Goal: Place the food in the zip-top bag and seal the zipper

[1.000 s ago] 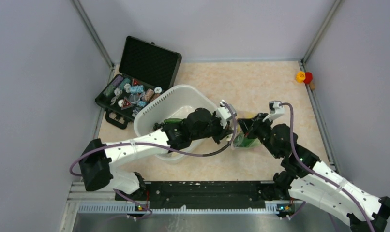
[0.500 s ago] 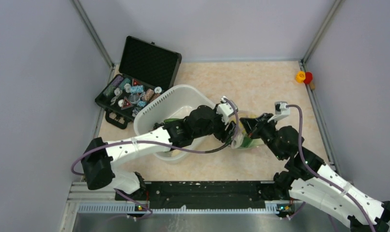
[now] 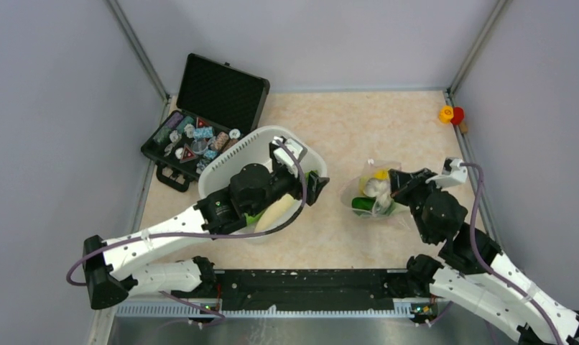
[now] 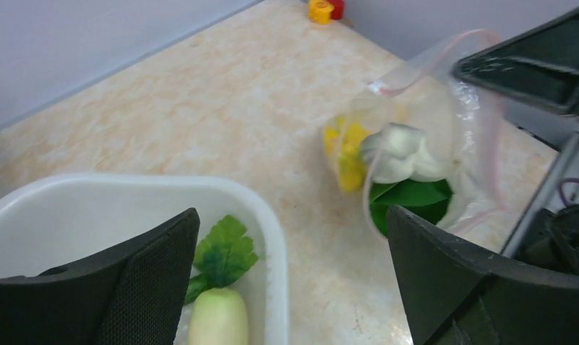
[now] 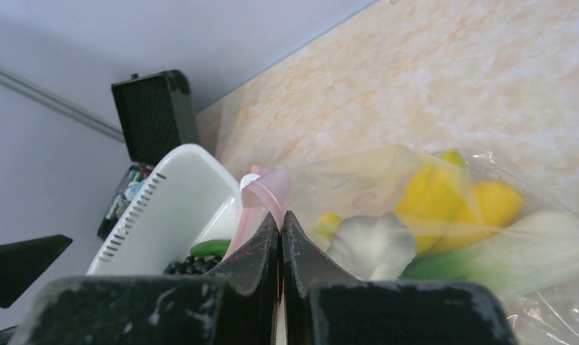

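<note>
The clear zip-top bag lies right of centre, holding a yellow pepper and bok choy with dark green leaves. My right gripper is shut on the pinkish-red zipper at the bag's mouth, holding it up. Spread wide and holding nothing, my left gripper hovers over the right rim of the white tub. In the tub lie a white radish with green leaves, a cucumber and dark grapes.
An open black case of small colourful trinkets stands at the back left, touching the tub. A yellow and red toy sits in the far right corner. Grey walls close the table on three sides.
My left gripper opened and drew back left from the bag to the tub's rim. The bok choy now lies in the bag. My right gripper shifted right with the bag's mouth.
</note>
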{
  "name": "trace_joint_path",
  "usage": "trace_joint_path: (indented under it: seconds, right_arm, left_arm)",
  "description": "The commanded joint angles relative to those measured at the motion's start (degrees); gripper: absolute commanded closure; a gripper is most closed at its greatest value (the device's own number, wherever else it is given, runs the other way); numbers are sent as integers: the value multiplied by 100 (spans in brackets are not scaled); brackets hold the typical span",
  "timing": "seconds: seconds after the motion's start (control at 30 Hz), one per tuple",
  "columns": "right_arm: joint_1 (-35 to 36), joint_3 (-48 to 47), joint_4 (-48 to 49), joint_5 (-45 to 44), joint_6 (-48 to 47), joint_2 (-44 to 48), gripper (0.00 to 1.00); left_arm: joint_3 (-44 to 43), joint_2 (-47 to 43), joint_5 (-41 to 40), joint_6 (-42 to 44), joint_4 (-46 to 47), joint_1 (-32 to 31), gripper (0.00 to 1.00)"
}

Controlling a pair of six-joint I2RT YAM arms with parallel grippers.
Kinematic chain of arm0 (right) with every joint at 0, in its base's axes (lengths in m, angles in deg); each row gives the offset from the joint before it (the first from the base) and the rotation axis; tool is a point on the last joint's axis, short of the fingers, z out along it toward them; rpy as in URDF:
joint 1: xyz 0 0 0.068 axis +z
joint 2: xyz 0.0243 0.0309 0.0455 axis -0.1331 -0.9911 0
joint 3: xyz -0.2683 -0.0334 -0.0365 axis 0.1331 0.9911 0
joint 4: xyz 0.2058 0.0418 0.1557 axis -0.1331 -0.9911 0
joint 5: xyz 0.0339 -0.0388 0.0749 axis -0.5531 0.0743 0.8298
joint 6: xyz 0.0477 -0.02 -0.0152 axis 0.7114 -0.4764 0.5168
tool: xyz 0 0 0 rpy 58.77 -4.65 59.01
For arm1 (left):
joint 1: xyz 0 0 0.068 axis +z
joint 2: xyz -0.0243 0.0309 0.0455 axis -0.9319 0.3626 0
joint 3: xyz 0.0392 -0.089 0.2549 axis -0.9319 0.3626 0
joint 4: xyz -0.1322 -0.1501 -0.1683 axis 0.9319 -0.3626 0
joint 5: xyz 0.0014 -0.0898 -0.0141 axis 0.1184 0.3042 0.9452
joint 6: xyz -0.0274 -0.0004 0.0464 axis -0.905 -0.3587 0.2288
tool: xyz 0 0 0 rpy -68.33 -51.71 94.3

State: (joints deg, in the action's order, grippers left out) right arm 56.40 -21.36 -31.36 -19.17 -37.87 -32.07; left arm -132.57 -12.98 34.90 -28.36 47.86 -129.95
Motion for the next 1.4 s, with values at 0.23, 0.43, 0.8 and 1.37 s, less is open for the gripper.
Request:
trace_joint_path:
  seconds: [0.23,0.43,0.8,1.37]
  right_arm:
    - [65,-1678,307,1412,-993,-1345,100]
    - [66,-1209,-158,-454,-936,-473,100]
    - [64,-1169,-223,302,-1053,-202,100]
    - [67,-797,116,1377,-606,-750,100]
  left_arm:
    - [713,-481,-885,-1430,-887,1563,1]
    - [866,-760,-799,-1348,-1453,1931,1]
    - [484,398,-50,-1119,-2171,2722,1]
    - [-1478,3173,996,990,-3258,3093,3]
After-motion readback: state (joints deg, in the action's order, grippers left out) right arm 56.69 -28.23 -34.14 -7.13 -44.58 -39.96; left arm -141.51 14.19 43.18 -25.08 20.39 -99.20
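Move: The cucumber in the white basket lies some 13 cm ahead of the empty left hand, 10 cm to its left and 27 cm below. At about the same depth, the grapes are roughly 11 cm ahead and 18 cm left of that hand, the green gourd 6 cm ahead and 14 cm left, the daikon 5 cm ahead and 8 cm left. The right hand holds the bag's mouth; from it the white bulb is about 5 cm ahead, 2 cm left and 12 cm below, and the banana 9 cm ahead, 2 cm left and 15 cm below. With its fingers staying wide open, the left hand swings away from the bag, about 15 cm left and 8 cm forward over the basket while sinking, then drops steeply among the walls to some 20 cm below its start and eases a little forward and right towards the cucumber, tilting to point steeply down. Meanwhile the right hand keeps its pinch on the bag's mouth and shakes the bag: left and up by some 6 or 7 cm, back right past its start, then left again while sinking. ##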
